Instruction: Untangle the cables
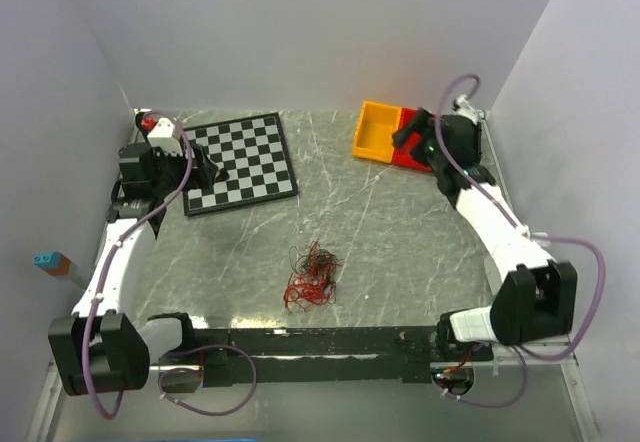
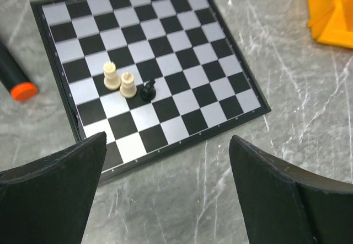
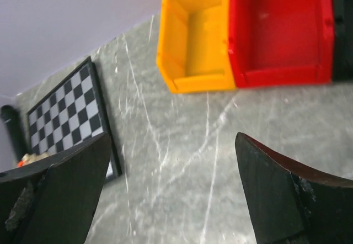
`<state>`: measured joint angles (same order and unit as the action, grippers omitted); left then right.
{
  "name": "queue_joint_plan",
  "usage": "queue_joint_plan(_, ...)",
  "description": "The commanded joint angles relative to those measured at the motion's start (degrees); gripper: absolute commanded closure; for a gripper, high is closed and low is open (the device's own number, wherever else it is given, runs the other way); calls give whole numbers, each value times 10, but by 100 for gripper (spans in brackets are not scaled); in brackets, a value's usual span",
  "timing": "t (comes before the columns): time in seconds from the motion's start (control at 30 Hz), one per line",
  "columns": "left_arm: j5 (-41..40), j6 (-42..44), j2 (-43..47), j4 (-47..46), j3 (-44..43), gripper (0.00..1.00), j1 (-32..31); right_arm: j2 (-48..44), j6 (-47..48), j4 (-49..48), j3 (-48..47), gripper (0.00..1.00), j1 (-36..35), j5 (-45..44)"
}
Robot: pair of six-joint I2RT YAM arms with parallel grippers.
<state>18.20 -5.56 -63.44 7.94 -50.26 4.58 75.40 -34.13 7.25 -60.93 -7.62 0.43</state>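
Observation:
The cables (image 1: 312, 275) lie in one tangled heap of thin red and black curly wires on the grey marble table, near the front middle. They show only in the top view. My left gripper (image 1: 205, 170) hangs far back left over the chessboard's left edge, well apart from the heap. In its wrist view my left gripper (image 2: 168, 161) is open, with bare table between the fingers. My right gripper (image 1: 410, 132) is at the back right over the bins, also far from the cables. In its own view my right gripper (image 3: 174, 144) stands open and empty.
A chessboard (image 1: 238, 160) lies at the back left, with two white pieces (image 2: 128, 85) and a black piece (image 2: 147, 90) on it. A black marker with an orange end (image 2: 16, 84) lies left of it. A yellow bin (image 3: 193, 40) and a red bin (image 3: 278, 31) sit side by side at the back right.

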Motion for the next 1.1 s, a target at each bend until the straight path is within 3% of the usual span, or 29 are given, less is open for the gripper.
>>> queue_joint_plan(0.0,-8,5,-28,31,-43,3,3,93,16,80,-116,0,-51,-176)
queue_joint_plan(0.2,53,47,-64,91,-63,3,3,275,-13,201,-301,7,-60,-260)
queue_joint_plan(0.53,83,44,-29,76,-45,3,3,431,-1,232,-413,16,-61,-280)
queue_joint_plan(0.77,100,19,-13,60,-32,3,3,492,23,232,-462,19,-60,-292)
queue_joint_plan(0.97,95,9,-1,72,-37,3,3,537,32,275,-520,47,-54,-262)
queue_joint_plan(1.07,78,14,8,76,-36,3,3,528,31,272,-492,54,-55,-249)
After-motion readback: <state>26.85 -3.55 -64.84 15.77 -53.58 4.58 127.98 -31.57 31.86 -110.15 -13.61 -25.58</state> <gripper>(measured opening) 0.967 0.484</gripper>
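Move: Ahead of the right hand by about 15 cm, with no sideways offset and some 16 cm below, is the near end of the double wall between the yellow and red trays. The yellow tray's middle is about 21 cm ahead and 5 cm left, the red one's 18 cm ahead and 7 cm right, the black one's 18 cm ahead and 19 cm right. From the left hand that wall end lies roughly 50 cm right, 20 cm ahead and 15 cm below. Reaching forward first, then plunging, the right hand goes about 14 cm out and 14 cm down to the tray walls, tipping its fingers some 25 degrees downward, rolling left side down and turning a little clockwise. Its fingers close to about half, one on the yellow side, one on the red, straddling the double wall. The left hand dips 3 cm, recovers, and drifts slightly right and back, still open. ##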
